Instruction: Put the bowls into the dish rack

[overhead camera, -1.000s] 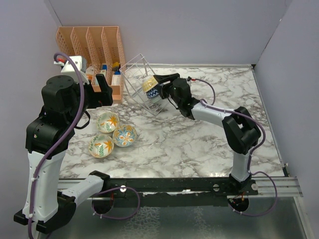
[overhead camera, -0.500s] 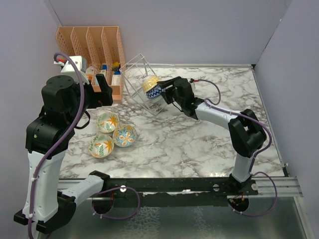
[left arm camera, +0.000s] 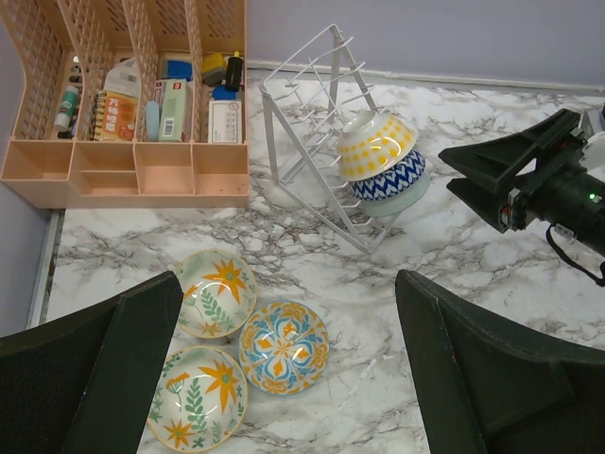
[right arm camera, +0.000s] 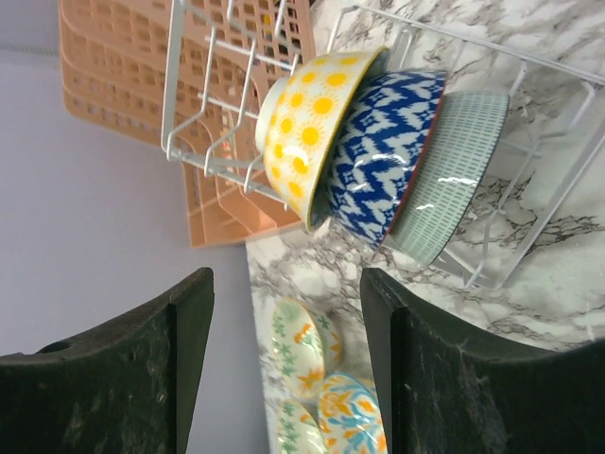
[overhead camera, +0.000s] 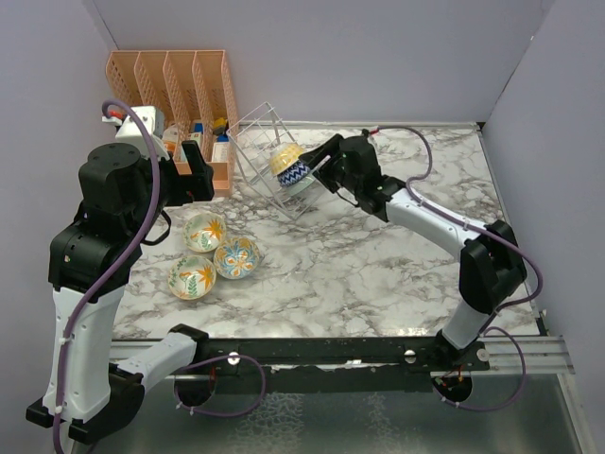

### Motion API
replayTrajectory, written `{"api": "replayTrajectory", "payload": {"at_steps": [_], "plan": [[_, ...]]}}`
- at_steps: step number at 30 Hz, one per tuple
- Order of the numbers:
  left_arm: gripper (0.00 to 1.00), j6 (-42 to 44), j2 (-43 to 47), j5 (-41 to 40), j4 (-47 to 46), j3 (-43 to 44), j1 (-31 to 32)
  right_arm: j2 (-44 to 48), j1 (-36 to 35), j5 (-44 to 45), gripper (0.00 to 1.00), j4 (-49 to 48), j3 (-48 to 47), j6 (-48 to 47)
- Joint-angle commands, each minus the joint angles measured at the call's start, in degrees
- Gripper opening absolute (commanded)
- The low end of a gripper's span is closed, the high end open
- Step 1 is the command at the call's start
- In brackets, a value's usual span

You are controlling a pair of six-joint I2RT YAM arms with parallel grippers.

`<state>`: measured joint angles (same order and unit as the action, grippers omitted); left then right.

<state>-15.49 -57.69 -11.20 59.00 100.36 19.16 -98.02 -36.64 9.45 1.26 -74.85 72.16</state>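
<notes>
The wire dish rack stands at the back of the table, also in the left wrist view and the right wrist view. Three bowls lean stacked in it: a yellow sun-pattern bowl, a blue-and-white bowl and a light teal bowl. Three floral bowls sit on the table at left: two cream ones and a blue-orange one. My right gripper is open and empty just right of the racked bowls. My left gripper is open and empty, high above the loose bowls.
An orange slotted organizer with small bottles and boxes stands left of the rack against the back wall. Grey walls close the table on the left, back and right. Bare marble surface lies in the middle and right.
My right gripper has drawn back to the right and up, away from the racked bowls, and its elbow has swung out to the right. The left arm has not moved.
</notes>
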Motion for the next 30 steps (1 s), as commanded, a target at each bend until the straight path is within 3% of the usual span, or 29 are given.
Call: {"api": "replayTrajectory", "payload": {"at_steps": [1,5,13,20,30], "plan": [[0.99,0.7,1.0,-1.0,0.3,1.1,0.2,0.7,-1.3,-8.1,0.63,7.5,-7.7,-15.6],[0.99,0.9,1.2,-1.9,0.4,2.0,0.3,-1.1,-7.2,-10.6,0.63,16.5,-14.3,-26.7],[0.99,1.2,1.9,-5.7,1.0,4.1,0.3,-7.1,-23.1,-19.1,0.67,23.7,-22.2,-46.0],[0.99,1.1,2.4,-7.3,0.9,4.7,0.3,-16.0,-26.6,-31.1,0.68,25.1,-26.4,-55.9],[0.99,1.2,2.0,-7.4,1.2,5.1,0.3,-29.2,-28.9,-22.5,0.68,35.8,-38.1,-68.5]]}}
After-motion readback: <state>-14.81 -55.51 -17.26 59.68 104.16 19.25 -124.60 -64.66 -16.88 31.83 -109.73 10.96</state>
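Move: The blue-and-orange bowl lies some 17 cm back from the right hand, 20 cm to its left and about 19 cm below. Beyond the bowl, the far leaf bowl is 6 cm farther out and 8 cm more left; the near leaf bowl is 5 cm nearer the base and 11 cm more left. The yellow bowl in the rack is roughly 4 cm ahead of this hand, 7 left and 5 below. From the left hand, the blue-and-orange bowl is almost straight below, some 41 cm down, 3 ahead and 4 right. Heading for the blue-and-orange bowl, the right hand swings back and left away from the rack, over 20 cm each way, first rising about 6 cm, then sinking to finish above and just on the base side of the bowl. The wrist turns counter-clockwise some 80 degrees, leaving the open fingers pointing left and down. The left hand eases a few centimetres up, left and slightly back, staying open. ##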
